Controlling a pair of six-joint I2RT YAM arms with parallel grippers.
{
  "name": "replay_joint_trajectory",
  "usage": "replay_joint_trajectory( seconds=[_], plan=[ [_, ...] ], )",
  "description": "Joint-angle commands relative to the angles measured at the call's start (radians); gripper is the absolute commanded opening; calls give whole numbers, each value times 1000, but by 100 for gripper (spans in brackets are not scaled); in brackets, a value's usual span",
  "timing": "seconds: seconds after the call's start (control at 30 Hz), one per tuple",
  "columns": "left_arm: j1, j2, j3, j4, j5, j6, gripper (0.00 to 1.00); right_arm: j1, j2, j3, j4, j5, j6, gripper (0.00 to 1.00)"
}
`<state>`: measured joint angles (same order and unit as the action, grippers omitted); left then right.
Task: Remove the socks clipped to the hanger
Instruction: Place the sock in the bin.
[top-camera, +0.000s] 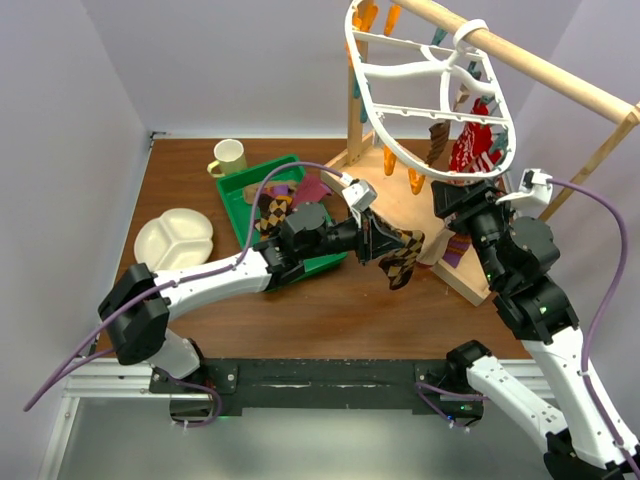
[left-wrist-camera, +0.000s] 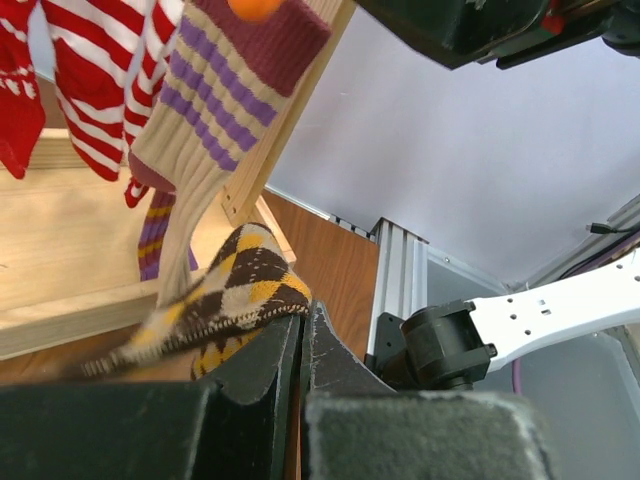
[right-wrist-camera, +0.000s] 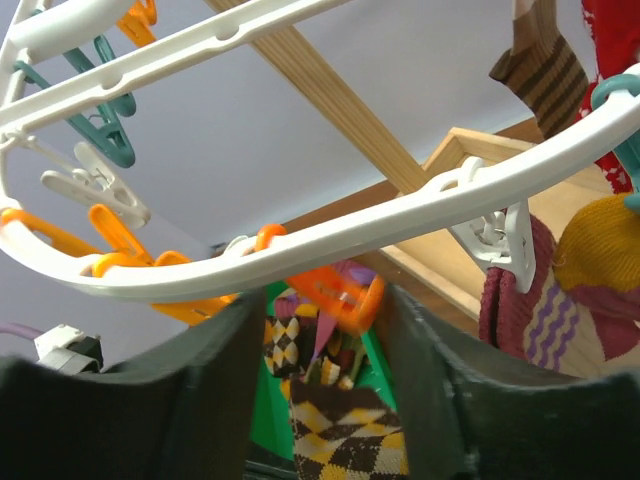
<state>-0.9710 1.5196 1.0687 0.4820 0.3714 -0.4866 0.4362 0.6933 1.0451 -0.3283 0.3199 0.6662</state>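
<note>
The white oval hanger (top-camera: 432, 68) hangs from a wooden rail, with red socks (top-camera: 472, 145) clipped at its right side. My left gripper (top-camera: 385, 245) is shut on a brown and yellow argyle sock (top-camera: 403, 258), which hangs free below the hanger's low rim. In the left wrist view that argyle sock (left-wrist-camera: 240, 285) lies over my shut left gripper (left-wrist-camera: 300, 318), beside a tan, purple-striped sock (left-wrist-camera: 215, 100) under an orange clip. My right gripper (right-wrist-camera: 320, 300) is open just under the rim (right-wrist-camera: 400, 215), an empty orange clip (right-wrist-camera: 335, 290) between its fingers.
A green tray (top-camera: 240, 190) holds loose socks (top-camera: 275, 205) at the left. A cream cup (top-camera: 230, 157) and a white divided plate (top-camera: 175, 238) stand nearby. The wooden stand's base (top-camera: 400, 200) and rail (top-camera: 540, 65) crowd the right. A maroon zigzag sock (right-wrist-camera: 530, 310) hangs from a white clip.
</note>
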Motion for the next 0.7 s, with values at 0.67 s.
replay_joint_trajectory(
  seconds=[0.67],
  plan=[
    [278, -197, -53, -144, -224, -64, 0, -2, -196, -30, -192, 16, -46, 76]
  ],
)
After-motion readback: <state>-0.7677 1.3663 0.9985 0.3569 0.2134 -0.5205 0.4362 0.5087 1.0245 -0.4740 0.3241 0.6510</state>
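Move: The left hand already holds the argyle sock, free of the hanger; the green bin it is bound for is centred about 17 cm ahead, 21 cm to its left and 27 cm below. The striped sock hangs some 12 cm right and 6 cm ahead of this hand, with the wooden tray roughly 14 cm right, 20 cm ahead, 28 cm down. The orange clip sits about 2 cm ahead of the right hand, at its height; the bin lies 12 cm ahead, 31 cm left and 37 cm below. The left hand keeps its fingers shut on the argyle sock's end and, after a slow start, sweeps it left and forward towards the green bin, about 12 cm at nearly constant height, with the wrist swinging some 20 degrees counter-clockwise. Meanwhile the right hand opens its already parted fingers wider and backs about 5 cm away from the orange clip and the hanger's near rim, drifting a little to its right as it goes. ##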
